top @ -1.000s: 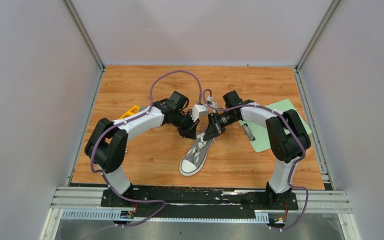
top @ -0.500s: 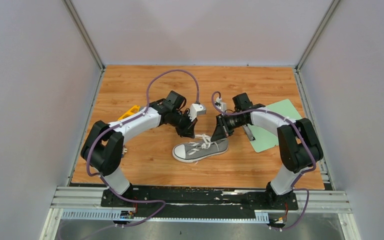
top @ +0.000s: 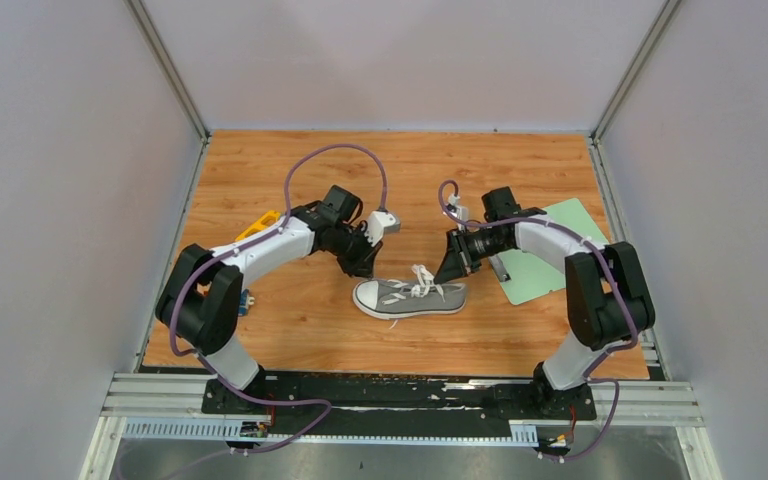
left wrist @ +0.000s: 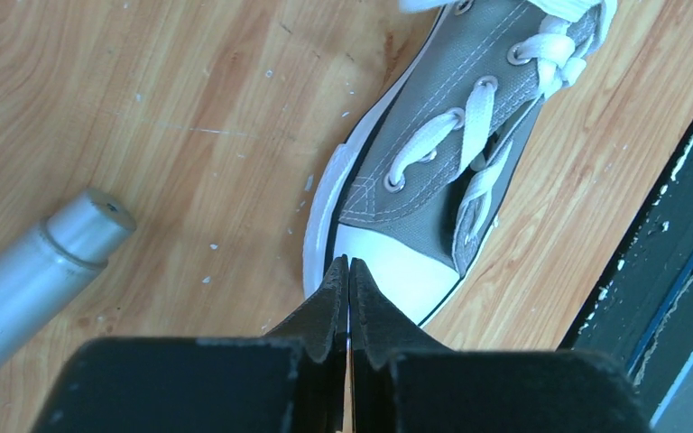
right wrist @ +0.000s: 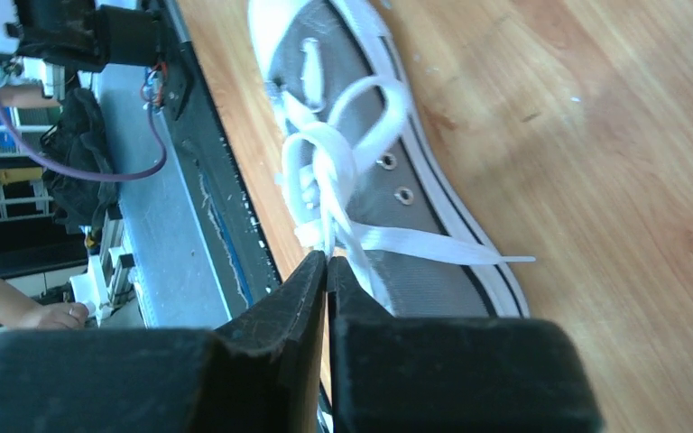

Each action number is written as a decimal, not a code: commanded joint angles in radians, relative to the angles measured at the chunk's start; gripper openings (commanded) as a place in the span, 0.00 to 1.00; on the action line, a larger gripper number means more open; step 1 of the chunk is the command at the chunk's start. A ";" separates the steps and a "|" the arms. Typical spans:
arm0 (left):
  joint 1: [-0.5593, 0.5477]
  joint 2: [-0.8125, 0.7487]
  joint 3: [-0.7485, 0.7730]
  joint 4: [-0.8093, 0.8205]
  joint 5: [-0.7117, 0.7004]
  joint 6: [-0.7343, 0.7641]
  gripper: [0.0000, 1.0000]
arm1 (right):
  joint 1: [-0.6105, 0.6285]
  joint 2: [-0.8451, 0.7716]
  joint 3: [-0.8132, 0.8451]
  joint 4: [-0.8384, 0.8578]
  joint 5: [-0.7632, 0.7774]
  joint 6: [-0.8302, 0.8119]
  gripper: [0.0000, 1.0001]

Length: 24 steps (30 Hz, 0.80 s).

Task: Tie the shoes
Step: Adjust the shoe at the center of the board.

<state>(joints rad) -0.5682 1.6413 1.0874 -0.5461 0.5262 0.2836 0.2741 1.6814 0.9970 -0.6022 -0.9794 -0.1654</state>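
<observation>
The grey canvas shoe (top: pixel 410 297) lies crosswise on the wooden table, its white toe cap to the left. Its white laces (top: pixel 423 279) are looped loosely over the tongue. My left gripper (top: pixel 368 268) hovers just behind the toe, shut with nothing in it. In the left wrist view its tips (left wrist: pixel 348 262) sit over the toe cap of the shoe (left wrist: pixel 451 153). My right gripper (top: pixel 450 274) hangs by the heel end, also shut. Its tips (right wrist: pixel 327 259) point at the laces (right wrist: pixel 343 135), and a lace runs in between the jaws.
A green mat (top: pixel 527 280) lies at the right under my right arm, with a small metal part (top: pixel 498 266) on it. A yellow object (top: pixel 260 222) sits behind my left arm. A silver cylinder (left wrist: pixel 45 271) lies on the wood left of the toe.
The shoe has swung round from pointing toward the near edge to lying crosswise, toe to the left. Both grippers have drawn apart, away from its top end.
</observation>
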 commanded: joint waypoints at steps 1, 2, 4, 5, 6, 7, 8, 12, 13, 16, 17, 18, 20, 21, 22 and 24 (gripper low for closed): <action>0.008 -0.056 0.062 -0.021 -0.002 0.020 0.11 | -0.010 -0.080 0.032 -0.068 -0.152 -0.090 0.10; 0.008 -0.061 0.064 -0.023 0.017 0.016 0.16 | -0.013 -0.090 0.046 -0.082 -0.143 -0.097 0.14; 0.008 -0.085 0.056 -0.030 0.031 0.005 0.29 | -0.043 -0.112 0.068 -0.087 -0.077 -0.108 0.24; 0.009 -0.103 0.049 -0.044 0.026 -0.011 0.36 | -0.078 -0.117 0.077 -0.086 -0.045 -0.125 0.27; 0.010 -0.111 0.050 -0.059 0.017 -0.015 0.38 | -0.109 -0.116 0.085 -0.084 -0.007 -0.138 0.29; 0.010 -0.123 0.060 -0.109 0.018 -0.019 0.41 | -0.137 -0.104 0.097 -0.082 0.032 -0.144 0.31; 0.010 -0.128 0.067 -0.140 0.041 -0.015 0.43 | -0.160 -0.083 0.112 -0.082 0.074 -0.146 0.32; -0.008 -0.173 0.013 -0.272 0.225 0.048 0.44 | -0.190 0.036 0.160 -0.080 0.168 -0.167 0.33; -0.021 -0.174 -0.006 -0.279 0.237 0.044 0.45 | -0.190 0.060 0.162 -0.077 0.184 -0.159 0.33; -0.073 -0.158 -0.050 -0.237 0.249 0.010 0.46 | -0.178 0.111 0.156 -0.081 0.194 -0.103 0.34; -0.075 -0.150 -0.053 -0.225 0.255 -0.014 0.47 | -0.169 0.114 0.146 -0.085 0.197 -0.089 0.34; -0.076 -0.119 -0.054 -0.219 0.258 -0.017 0.47 | -0.160 0.115 0.130 -0.088 0.195 -0.080 0.34; -0.077 -0.051 -0.036 -0.239 0.254 0.006 0.47 | -0.134 0.105 0.098 -0.104 0.187 -0.087 0.34; -0.078 -0.023 -0.026 -0.252 0.251 0.028 0.46 | -0.117 0.096 0.080 -0.111 0.183 -0.096 0.34; -0.081 0.027 -0.011 -0.269 0.241 0.070 0.45 | -0.103 0.087 0.065 -0.118 0.172 -0.108 0.35; -0.085 0.085 -0.009 -0.245 0.189 0.097 0.45 | -0.072 0.076 0.046 -0.157 0.128 -0.143 0.35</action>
<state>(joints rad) -0.6521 1.6199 1.0473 -0.7849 0.7467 0.3061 0.1463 1.8046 1.0790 -0.6987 -0.7971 -0.2672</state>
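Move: The left hand, fingers shut, hangs near the far edge of the shoe's toe cap, whose middle lies about 2 cm back, 1 cm right and 4 cm below; the metal tube's near end is some 7 cm ahead and 2 cm left. From the right hand, the shoe's heel is about 5 cm right, level fore and aft, and 5 cm down; the lace bow lies 3 cm left, level, 2 cm below, and the clipboard's clip 13 cm right, 6 cm ahead. Back across the toe in an arc, the left hand rises about 4 cm, draws back some 10 cm and sinks again to the near side, fingers opening to about half and pointing more steeply down. The right hand opens to a third, letting go of the lace, and hops up, forward and right around the heel, then drops and turns back towards the heel's far side. ##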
